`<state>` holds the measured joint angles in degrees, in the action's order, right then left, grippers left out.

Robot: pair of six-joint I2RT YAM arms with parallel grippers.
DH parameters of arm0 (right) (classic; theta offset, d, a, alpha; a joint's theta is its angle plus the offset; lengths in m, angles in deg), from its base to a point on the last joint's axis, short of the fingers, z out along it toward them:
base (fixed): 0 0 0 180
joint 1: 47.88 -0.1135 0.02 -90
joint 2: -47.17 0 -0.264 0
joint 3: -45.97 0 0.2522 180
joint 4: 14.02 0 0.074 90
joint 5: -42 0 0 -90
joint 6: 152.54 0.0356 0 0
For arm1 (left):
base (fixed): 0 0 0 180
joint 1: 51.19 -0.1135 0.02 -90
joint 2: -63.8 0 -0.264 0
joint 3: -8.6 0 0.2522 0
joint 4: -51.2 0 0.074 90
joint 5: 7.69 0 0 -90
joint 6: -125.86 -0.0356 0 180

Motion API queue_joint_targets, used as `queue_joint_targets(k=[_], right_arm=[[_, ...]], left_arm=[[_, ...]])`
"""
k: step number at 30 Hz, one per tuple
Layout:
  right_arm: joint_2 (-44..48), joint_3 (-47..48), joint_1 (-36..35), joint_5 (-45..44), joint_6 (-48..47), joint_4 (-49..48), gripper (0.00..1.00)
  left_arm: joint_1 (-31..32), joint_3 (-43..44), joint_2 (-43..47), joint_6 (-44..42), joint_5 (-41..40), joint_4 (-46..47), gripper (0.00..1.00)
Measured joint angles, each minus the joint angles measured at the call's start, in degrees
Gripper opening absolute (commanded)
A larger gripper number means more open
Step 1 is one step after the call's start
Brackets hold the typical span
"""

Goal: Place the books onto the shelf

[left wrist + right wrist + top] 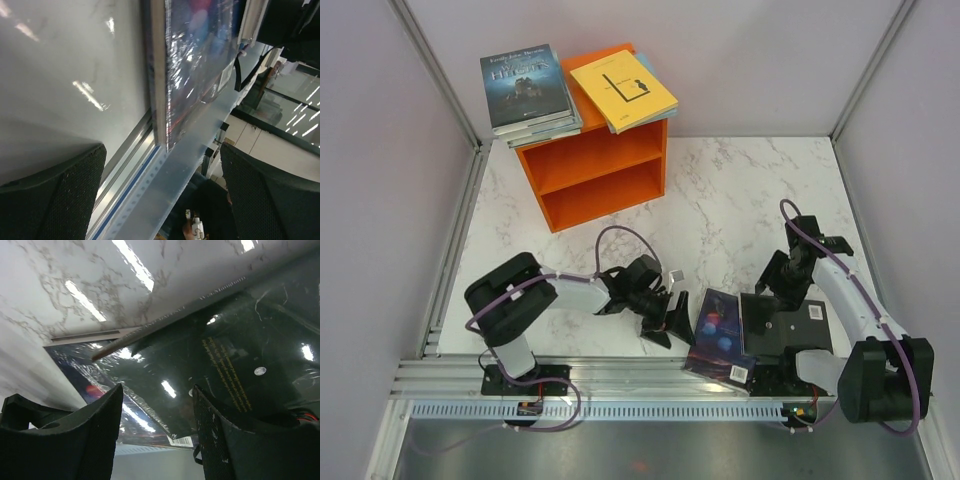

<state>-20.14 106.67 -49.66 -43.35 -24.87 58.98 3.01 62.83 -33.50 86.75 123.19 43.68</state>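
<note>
The orange shelf (600,170) stands at the back left with both compartments bare. On its top lie a stack of books (527,90) with a dark cover uppermost and a yellow book (623,88). At the near edge lies a dark blue/purple book (718,328) (200,60) with a black book (785,322) (245,355) partly overlapping it. My left gripper (670,320) (162,192) is open just left of the blue book's edge, nothing between its fingers. My right gripper (776,290) (157,410) is open over the black book's far corner.
A metal rail (620,375) (165,185) runs along the table's near edge under the blue book's overhang. Grey walls close in the left, back and right sides. White marble tabletop (730,200) stretches between the shelf and the arms.
</note>
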Motion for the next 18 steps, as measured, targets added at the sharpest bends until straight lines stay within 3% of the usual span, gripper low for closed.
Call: queue_joint_targets(k=[12, 15, 16, 17, 18], right_arm=[[6.2, -9.1, -0.1, 2.7, 0.1, -0.5, 0.61], [6.4, -9.6, -0.2, 3.1, 0.0, -0.8, 0.61], [6.4, -9.9, -0.2, 3.2, 0.0, -1.0, 0.60], [6.3, -10.0, -0.2, 3.2, 0.0, -1.2, 0.60], [6.3, -10.0, -0.2, 3.3, -0.1, -1.2, 0.60]], left_arm=[[8.8, 5.4, -11.6, 12.6, 0.3, 18.5, 0.94], [10.1, 6.0, -13.6, 15.0, -0.9, 21.6, 0.77], [10.3, 6.1, -14.3, 15.8, -1.3, 22.9, 0.59], [10.4, 6.0, -14.8, 16.7, -1.9, 23.7, 0.48], [10.6, 5.6, -15.3, 16.9, -3.5, 24.2, 0.26]])
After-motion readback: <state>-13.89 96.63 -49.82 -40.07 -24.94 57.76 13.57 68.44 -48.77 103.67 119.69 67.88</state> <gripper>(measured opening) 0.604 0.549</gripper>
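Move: The purple book lies just off the left fingers, its middle about 11 cm to the right, a centimetre back and 2 cm lower, with its near edge about half as far; the dark book lies beyond, some 26 cm right and 2 cm ahead. The near metal rail runs about 9 cm behind the left hand. From the right hand, the dark book's middle is some 6 cm back, 4 cm right and 5 cm below; the purple book is roughly 9 cm back and 11 cm left. Onto the purple book's left edge the left hand slides low and nearly level, about 8 cm to the right with some 3 cm back, dips a centimetre at the end, and its wide-open fingers close to about half around the edge. Meanwhile the right hand moves about 4 cm back and nearly 3 cm down over the dark book, fingers still part open, then slows almost to a stop. ##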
